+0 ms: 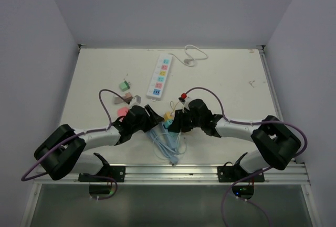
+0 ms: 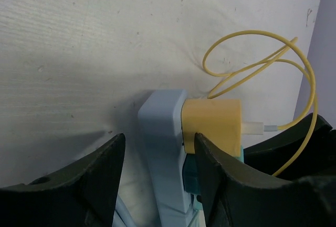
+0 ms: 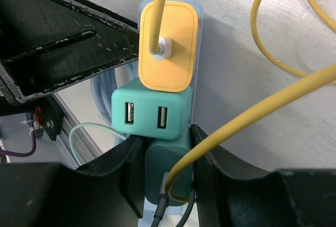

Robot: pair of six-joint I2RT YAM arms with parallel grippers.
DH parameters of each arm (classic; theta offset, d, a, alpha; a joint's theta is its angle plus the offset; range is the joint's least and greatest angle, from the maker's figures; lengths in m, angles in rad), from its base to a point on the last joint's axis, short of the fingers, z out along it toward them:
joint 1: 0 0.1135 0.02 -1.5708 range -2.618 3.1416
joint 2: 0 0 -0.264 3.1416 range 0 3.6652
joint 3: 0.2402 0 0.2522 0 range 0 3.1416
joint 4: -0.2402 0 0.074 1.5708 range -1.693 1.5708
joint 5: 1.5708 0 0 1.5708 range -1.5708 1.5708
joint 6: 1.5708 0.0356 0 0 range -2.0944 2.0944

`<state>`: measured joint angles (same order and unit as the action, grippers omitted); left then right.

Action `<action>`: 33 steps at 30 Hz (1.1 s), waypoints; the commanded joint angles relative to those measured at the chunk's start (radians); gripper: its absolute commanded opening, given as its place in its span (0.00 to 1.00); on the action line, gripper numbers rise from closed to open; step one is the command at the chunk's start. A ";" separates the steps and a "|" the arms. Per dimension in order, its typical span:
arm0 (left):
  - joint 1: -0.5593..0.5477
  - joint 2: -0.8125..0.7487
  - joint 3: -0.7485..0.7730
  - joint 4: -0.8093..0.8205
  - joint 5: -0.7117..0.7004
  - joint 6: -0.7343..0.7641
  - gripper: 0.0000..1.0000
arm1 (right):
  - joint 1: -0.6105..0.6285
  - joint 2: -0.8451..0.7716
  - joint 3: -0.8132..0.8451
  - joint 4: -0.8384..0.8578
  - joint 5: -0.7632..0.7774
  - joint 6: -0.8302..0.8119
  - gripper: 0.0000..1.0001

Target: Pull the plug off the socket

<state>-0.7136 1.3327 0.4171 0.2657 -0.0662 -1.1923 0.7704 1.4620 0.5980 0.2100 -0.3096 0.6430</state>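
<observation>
A light blue socket strip [image 2: 163,148] lies on the table with three plugs in it. A yellow plug [image 3: 167,46] with a yellow cable sits at its end, a teal USB plug [image 3: 149,114] in the middle, and a dark teal plug [image 3: 168,177] beside that. My right gripper [image 3: 166,153] is shut on the dark teal plug, one finger on each side. My left gripper [image 2: 158,143] is open and straddles the strip's end, its right finger [image 2: 220,185] against the yellow plug [image 2: 212,125]. In the top view both grippers [image 1: 152,117] [image 1: 177,119] meet over the strip.
A white power strip [image 1: 159,76] with its white cord lies further back. Small green [image 1: 124,86], brown [image 1: 127,97] and pink [image 1: 122,111] plugs lie to the left. Blue cables [image 1: 167,143] bunch by the near edge. Yellow cable loops [image 2: 262,59] lie beyond the strip.
</observation>
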 commanded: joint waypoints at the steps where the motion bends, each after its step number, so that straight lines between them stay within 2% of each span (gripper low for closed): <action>1: 0.003 0.005 -0.061 0.131 0.019 -0.049 0.58 | 0.003 0.007 -0.003 0.149 -0.054 0.032 0.00; 9: 0.011 0.052 -0.123 0.294 0.057 -0.069 0.54 | 0.003 0.035 -0.018 0.196 -0.068 0.043 0.00; 13: 0.013 0.071 -0.161 0.349 0.062 -0.087 0.47 | 0.003 0.041 -0.023 0.206 -0.069 0.047 0.00; 21: 0.014 0.062 -0.202 0.414 0.062 -0.101 0.26 | 0.003 0.054 -0.024 0.223 -0.088 0.055 0.00; 22: 0.013 0.057 -0.204 0.411 0.059 -0.099 0.24 | 0.003 0.052 -0.021 0.220 -0.089 0.055 0.00; 25: 0.013 0.033 -0.202 0.370 0.031 -0.098 0.09 | 0.003 0.034 -0.004 0.183 -0.086 0.044 0.00; 27: 0.014 0.010 -0.192 0.313 0.000 -0.092 0.05 | 0.001 0.018 0.017 0.129 -0.077 0.037 0.01; 29: 0.014 -0.004 -0.184 0.267 -0.023 -0.084 0.00 | 0.003 0.009 0.035 0.060 -0.068 0.030 0.04; 32: 0.014 -0.027 -0.167 0.218 -0.046 -0.067 0.00 | 0.003 -0.005 0.078 -0.038 -0.046 0.012 0.17; 33: 0.014 -0.033 -0.156 0.207 -0.049 -0.060 0.00 | 0.003 -0.006 0.103 -0.062 -0.042 0.006 0.26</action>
<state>-0.6945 1.3247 0.2337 0.5575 -0.0708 -1.2907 0.7746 1.5097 0.6189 0.2184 -0.3595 0.6682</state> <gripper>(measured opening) 0.348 0.381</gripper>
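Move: The end of the pale blue socket strip is already between the open left fingertips, its middle about 1 cm ahead, 1 cm right and 1 cm below. From the left hand, the yellow plug sits some 2 cm ahead and 3 cm right, the light teal plug level and 4 cm right, and the dark teal plug 3 cm back and 5 cm right. The right hand grips that dark plug; from it the strip's end is about 4 cm ahead, 4 cm left and 1 cm down. Close the left gripper from a wide straddle until its tips pinch the blue strip beside the yellow plug, sinking about 1 cm at first and easing roughly 1 cm left, while rolling the hand's left side down some 10 degrees. Keep the right fingers shut on the dark teal plug, letting that hand drift about 1 cm left. ##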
